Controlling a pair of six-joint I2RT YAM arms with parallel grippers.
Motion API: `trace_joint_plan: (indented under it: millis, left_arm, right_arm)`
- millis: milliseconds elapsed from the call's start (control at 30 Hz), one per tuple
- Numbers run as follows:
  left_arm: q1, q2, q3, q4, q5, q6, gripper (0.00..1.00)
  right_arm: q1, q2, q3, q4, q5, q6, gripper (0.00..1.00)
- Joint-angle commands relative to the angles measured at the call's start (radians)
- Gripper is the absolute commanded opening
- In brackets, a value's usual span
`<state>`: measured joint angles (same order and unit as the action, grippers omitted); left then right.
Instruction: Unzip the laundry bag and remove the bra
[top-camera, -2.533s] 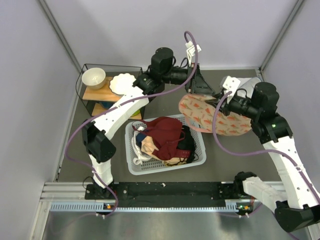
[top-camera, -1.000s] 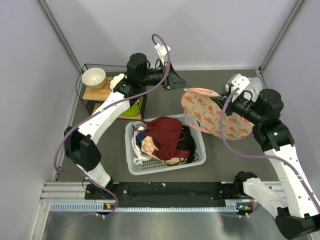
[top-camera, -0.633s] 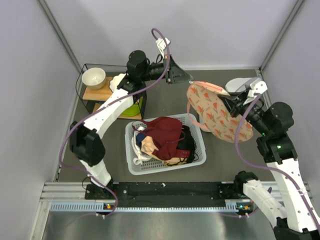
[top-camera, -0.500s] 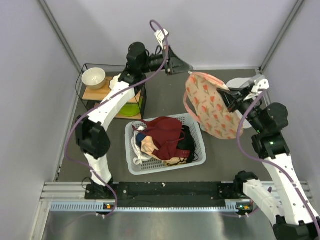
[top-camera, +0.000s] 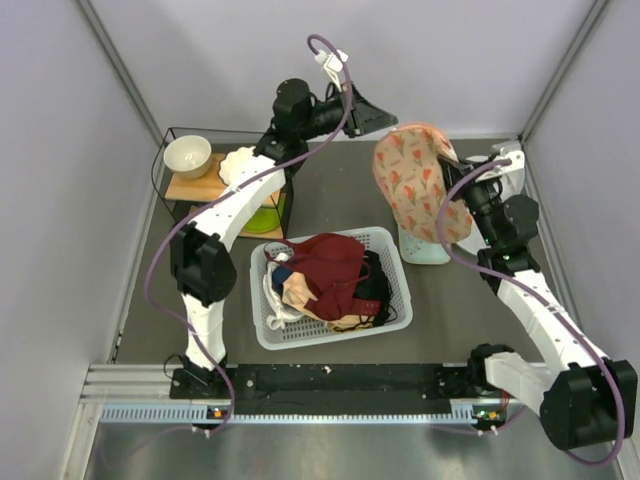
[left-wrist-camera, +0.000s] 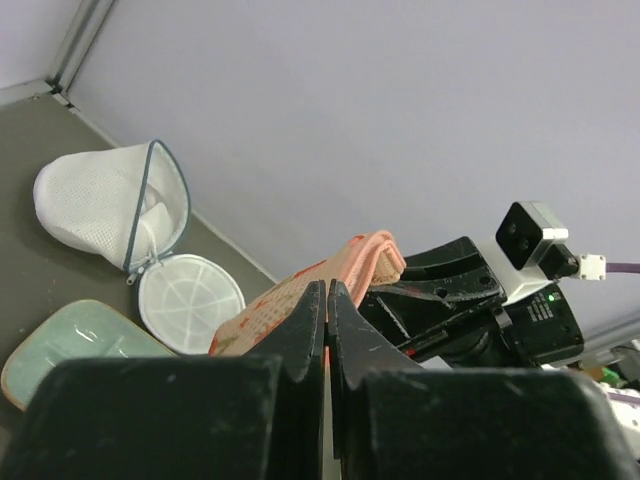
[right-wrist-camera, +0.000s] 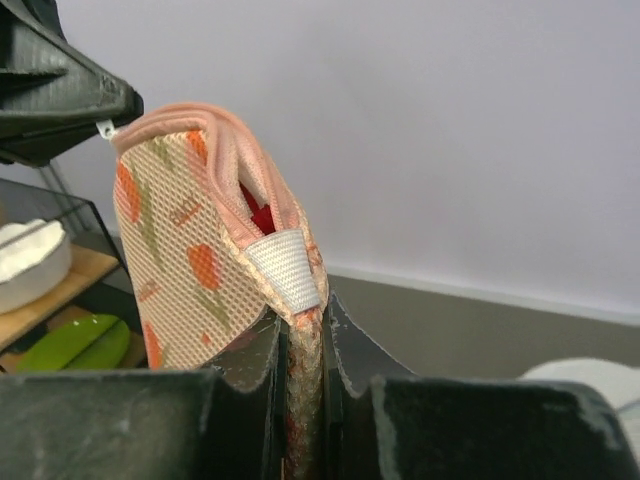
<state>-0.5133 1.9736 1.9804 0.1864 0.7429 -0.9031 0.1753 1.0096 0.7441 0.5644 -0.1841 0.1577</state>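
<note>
The peach flower-print laundry bag (top-camera: 412, 178) hangs upright in the air over the back right of the table, held between both grippers. My right gripper (top-camera: 455, 216) is shut on its side seam; in the right wrist view the fabric (right-wrist-camera: 190, 270) rises from the gripper (right-wrist-camera: 305, 320). My left gripper (top-camera: 392, 122) is shut at the bag's top rim, its tip on the small white zip pull (right-wrist-camera: 105, 128). In the left wrist view the shut gripper (left-wrist-camera: 327, 287) covers the peach rim (left-wrist-camera: 360, 250). The zip gapes a little, and the red bra (right-wrist-camera: 260, 215) shows inside.
A white basket (top-camera: 262, 335) heaped with maroon, black and pale garments sits mid-table. A mint-green tray (top-camera: 420, 250) lies under the bag. A white mesh pouch (left-wrist-camera: 105, 195) lies by the back wall. A wire shelf at back left holds a bowl (top-camera: 187, 155) and a plate (top-camera: 243, 165).
Both arms have carried the bag toward the back wall. The left gripper moved back and a little left, and the right wrist turned.
</note>
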Motion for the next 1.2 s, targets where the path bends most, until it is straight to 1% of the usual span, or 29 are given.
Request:
trace_joint_plan:
  millis: [0,33,67,100,133,167,200,267,300,367,400,433,467,500,533,567,600,667,700,733,767,800,967,1000,1067,1167]
  left_arm:
    - [-0.047,0.093,0.083,0.077,-0.011,0.084,0.0]
    - [-0.053,0.112,0.125,0.081,0.019,0.081,0.0]
    - [-0.059,0.143,0.141,0.082,0.027,0.076,0.0]
    - [-0.068,0.154,0.156,0.082,0.038,0.073,0.0]
    - [-0.071,0.172,0.172,0.088,0.052,0.069,0.0]
    - [-0.074,0.179,0.178,0.093,0.062,0.055,0.0]
    - [-0.077,0.188,0.184,0.099,0.073,0.047,0.0]
    - [-0.079,0.212,0.204,0.125,0.104,0.011,0.0]
    - [-0.079,0.218,0.21,0.134,0.113,-0.003,0.0]
    - [-0.079,0.228,0.224,0.154,0.128,-0.032,0.0]
    - [-0.08,0.232,0.233,0.157,0.133,-0.039,0.0]
    - [-0.08,0.237,0.236,0.163,0.141,-0.045,0.0]
    - [-0.08,0.237,0.239,0.168,0.151,-0.054,0.0]
    - [-0.082,0.237,0.241,0.168,0.156,-0.059,0.0]
    - [-0.082,0.232,0.239,0.17,0.164,-0.062,0.0]
    - [-0.083,0.231,0.239,0.165,0.173,-0.065,0.0]
    - [-0.083,0.228,0.236,0.163,0.176,-0.063,0.0]
    - [-0.085,0.217,0.232,0.159,0.182,-0.06,0.0]
    - [-0.085,0.214,0.227,0.159,0.187,-0.06,0.0]
    - [-0.086,0.209,0.227,0.159,0.188,-0.062,0.0]
    - [-0.087,0.208,0.227,0.159,0.191,-0.066,0.0]
    - [-0.087,0.208,0.227,0.16,0.196,-0.068,0.0]
    - [-0.087,0.202,0.227,0.177,0.219,-0.089,0.0]
    - [-0.087,0.2,0.227,0.177,0.22,-0.088,0.0]
    - [-0.085,0.197,0.227,0.179,0.223,-0.092,0.0]
    - [-0.087,0.194,0.215,0.202,0.216,-0.095,0.0]
  right_arm:
    - [-0.072,-0.025,-0.1,0.127,0.02,-0.017,0.06]
    - [-0.082,-0.054,-0.138,0.121,0.0,-0.021,0.27]
    - [-0.089,-0.071,-0.152,0.079,-0.023,-0.053,0.42]
    - [-0.089,-0.092,-0.161,0.039,-0.073,-0.082,0.62]
    - [-0.089,-0.123,-0.155,-0.021,-0.098,-0.113,0.67]
    - [-0.091,-0.14,-0.146,-0.123,-0.118,-0.151,0.7]
    - [-0.089,-0.153,-0.122,-0.176,-0.149,-0.19,0.74]
    - [-0.089,-0.172,-0.092,-0.247,-0.161,-0.248,0.77]
    - [-0.088,-0.169,-0.048,-0.32,-0.176,-0.266,0.81]
    - [-0.089,-0.135,0.021,-0.42,-0.216,-0.346,0.82]
    - [-0.089,-0.111,0.106,-0.519,-0.231,-0.369,0.83]
    - [-0.091,-0.092,0.15,-0.562,-0.242,-0.398,0.83]
    - [-0.091,-0.053,0.188,-0.618,-0.255,-0.461,0.83]
    - [-0.089,-0.036,0.26,-0.648,-0.268,-0.493,0.83]
    - [-0.091,-0.02,0.297,-0.716,-0.288,-0.526,0.83]
    - [-0.105,0.018,0.332,-0.744,-0.316,-0.59,0.83]
    - [-0.114,0.038,0.404,-0.771,-0.342,-0.613,0.83]
    - [-0.134,0.078,0.472,-0.836,-0.377,-0.687,0.83]
    - [-0.141,0.116,0.529,-0.857,-0.449,-0.714,0.83]
    - [-0.152,0.138,0.56,-0.882,-0.489,-0.737,0.84]
    - [-0.164,0.158,0.596,-0.984,-0.535,-0.835,0.83]
    - [-0.165,0.203,0.665,-1.03,-0.593,-0.884,0.83]
    - [-0.168,0.309,0.831,-1.213,-0.635,-1.007,0.85]
    - [-0.168,0.322,0.862,-1.248,-0.637,-1.011,0.86]
    - [-0.168,0.354,0.879,-1.258,-0.641,-1.009,0.87]
    - [-0.168,0.38,0.893,-1.279,-0.707,-1.009,0.88]
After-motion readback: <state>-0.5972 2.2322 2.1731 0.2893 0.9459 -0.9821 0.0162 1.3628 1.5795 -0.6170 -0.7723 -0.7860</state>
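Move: The laundry bag hangs between both hands. Its middle is roughly 13 cm below, 6 cm back and 5 cm right of the left fingertips, which hold the zip pull. From the right hand, pinching the bag's right-hand edge, it is about 7 cm down and 5 cm left, level in reach. The green tray lies some 35 cm below that hand, 2 cm farther out and 1 cm right; the basket is 13 cm back, 22 cm left and 30 cm down. The laundry bag is lowered by both hands as they drop about 7 cm and drift right. The right fingers spread wide on the way down and let go of its edge; that hand backs off slightly, then rises again, rolling left side down nearly 50 degrees and swinging counter-clockwise. The left keeps its pinch on the zip pull, lifts slightly and turns some 15 degrees clockwise. ##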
